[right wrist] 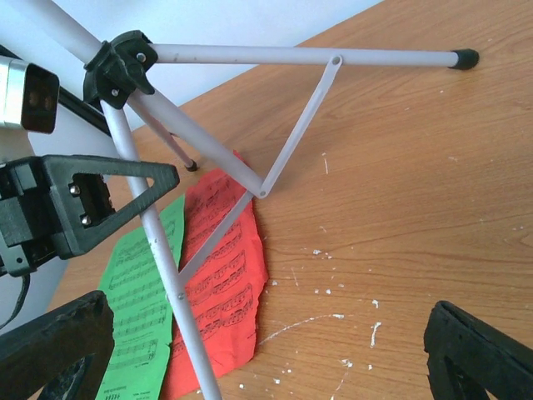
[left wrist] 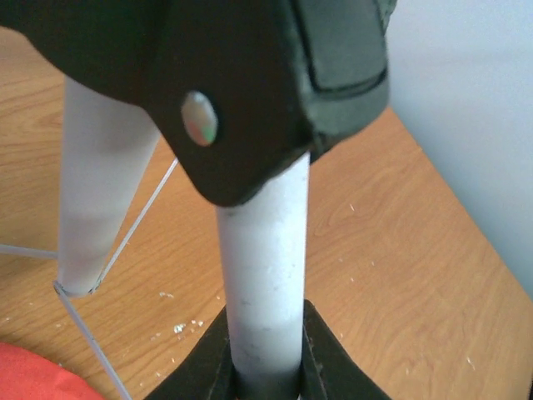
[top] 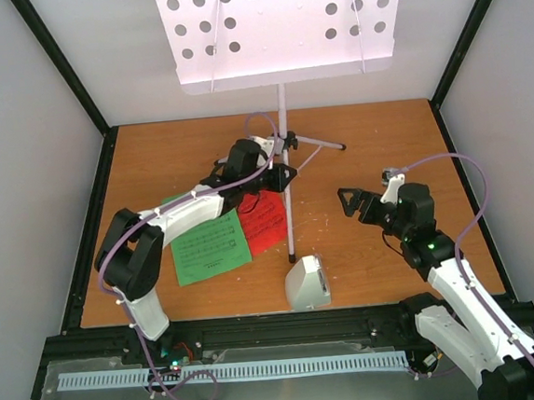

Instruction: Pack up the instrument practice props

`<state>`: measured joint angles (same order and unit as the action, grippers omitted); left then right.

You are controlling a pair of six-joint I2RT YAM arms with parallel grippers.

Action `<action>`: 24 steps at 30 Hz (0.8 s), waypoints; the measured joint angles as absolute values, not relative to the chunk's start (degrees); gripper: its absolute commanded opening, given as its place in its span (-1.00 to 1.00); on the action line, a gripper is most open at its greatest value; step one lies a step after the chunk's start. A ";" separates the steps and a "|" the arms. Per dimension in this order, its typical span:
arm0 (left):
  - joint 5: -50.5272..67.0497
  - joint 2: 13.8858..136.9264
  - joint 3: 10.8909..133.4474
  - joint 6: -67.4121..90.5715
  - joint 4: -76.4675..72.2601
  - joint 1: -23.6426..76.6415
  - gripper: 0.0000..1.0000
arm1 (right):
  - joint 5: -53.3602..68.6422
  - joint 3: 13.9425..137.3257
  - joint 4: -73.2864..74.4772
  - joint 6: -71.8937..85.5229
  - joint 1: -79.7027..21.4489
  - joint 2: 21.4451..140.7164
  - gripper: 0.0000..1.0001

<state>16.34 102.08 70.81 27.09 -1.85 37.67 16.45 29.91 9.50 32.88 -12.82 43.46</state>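
The white perforated music stand (top: 279, 21) rises on a thin silver pole (top: 291, 212) at the back middle of the table. My left gripper (top: 281, 174) is shut on a tripod leg, its black fingers (left wrist: 333, 350) pressed to both sides of the tube. Under the tripod lie the red sheet (top: 267, 221) and the green sheet (top: 210, 247), flat on the wood. The white metronome (top: 307, 283) stands near the front edge. My right gripper (top: 351, 202) hangs open to the right of the stand, holding nothing, looking at the tripod leg (right wrist: 308, 55) and the red sheet (right wrist: 225, 283).
The wooden table (top: 384, 143) is boxed in by white walls and black frame rails (top: 92, 234). A slotted white cable duct (top: 235, 371) runs along the front. The tripod's legs spread low over the wood, one reaching back right (top: 323, 143). White specks dot the table (right wrist: 350, 317).
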 measured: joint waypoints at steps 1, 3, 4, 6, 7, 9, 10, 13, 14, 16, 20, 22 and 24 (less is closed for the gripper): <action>17.47 101.80 70.54 26.37 -1.52 37.36 -0.99 | 16.29 29.80 9.72 32.93 -12.82 43.13 1.00; 20.58 101.32 70.08 24.53 -0.93 36.32 -0.99 | 16.03 29.69 10.07 33.06 -12.82 42.57 1.00; 22.50 101.14 70.00 23.33 -0.45 35.81 -0.99 | 15.92 29.69 10.26 33.08 -12.82 42.33 1.00; 26.17 100.99 69.97 20.78 0.64 34.79 -0.99 | 15.75 29.69 10.57 33.08 -12.82 41.98 1.00; 27.83 100.99 69.97 19.49 1.10 34.41 -0.99 | 15.64 29.67 10.61 33.08 -12.82 41.85 1.00; 31.38 100.97 69.97 16.80 2.09 33.78 -0.99 | 15.62 29.61 10.55 33.08 -12.82 41.71 1.00; 32.84 100.97 70.00 15.68 2.57 33.47 -0.99 | 15.66 29.50 10.52 33.08 -12.82 41.60 1.00; 36.64 100.99 70.13 12.71 4.03 33.10 -0.98 | 16.16 29.06 10.50 33.10 -12.82 41.39 1.00; 37.78 101.03 70.41 11.60 4.93 33.12 -0.89 | 16.51 29.04 10.50 33.10 -12.82 41.39 1.00; 39.57 101.36 71.11 9.69 6.57 33.28 -0.41 | 17.54 29.04 10.02 33.30 -12.82 41.32 1.00; 40.86 101.71 71.79 4.86 6.59 33.50 0.38 | 20.23 29.04 7.94 33.80 -12.82 41.25 1.00; 40.88 101.27 71.75 3.29 5.74 33.50 0.58 | 21.52 29.04 6.68 34.00 -12.82 41.34 1.00; 40.23 100.14 71.55 3.20 5.02 33.50 0.66 | 22.74 29.04 5.34 34.37 -12.82 41.80 1.00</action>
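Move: The music stand's near leg is already in the left hand's shut fingers, at the hand point; the stand's black hub sits about 5 cm ahead, 1 cm right and 4 cm above. The red sheet lies some 7 cm back, 6 cm left, the green sheet 12 cm back, 20 cm left, both roughly 17 cm below; the white box is about 22 cm back, 3 cm right and 13 cm below. From the right hand the held leg is some 8 cm ahead, 13 cm left, slightly lower. The near leg, still pinched below the hub, is drawn about 5 cm back towards the robot by the left hand, whose wrist swings clockwise some 25 degrees; at the end of the pull the fingers spread wide, let go of the leg and rise slightly. The right hand, open and empty, lifts about 2 cm and eases left late on. ##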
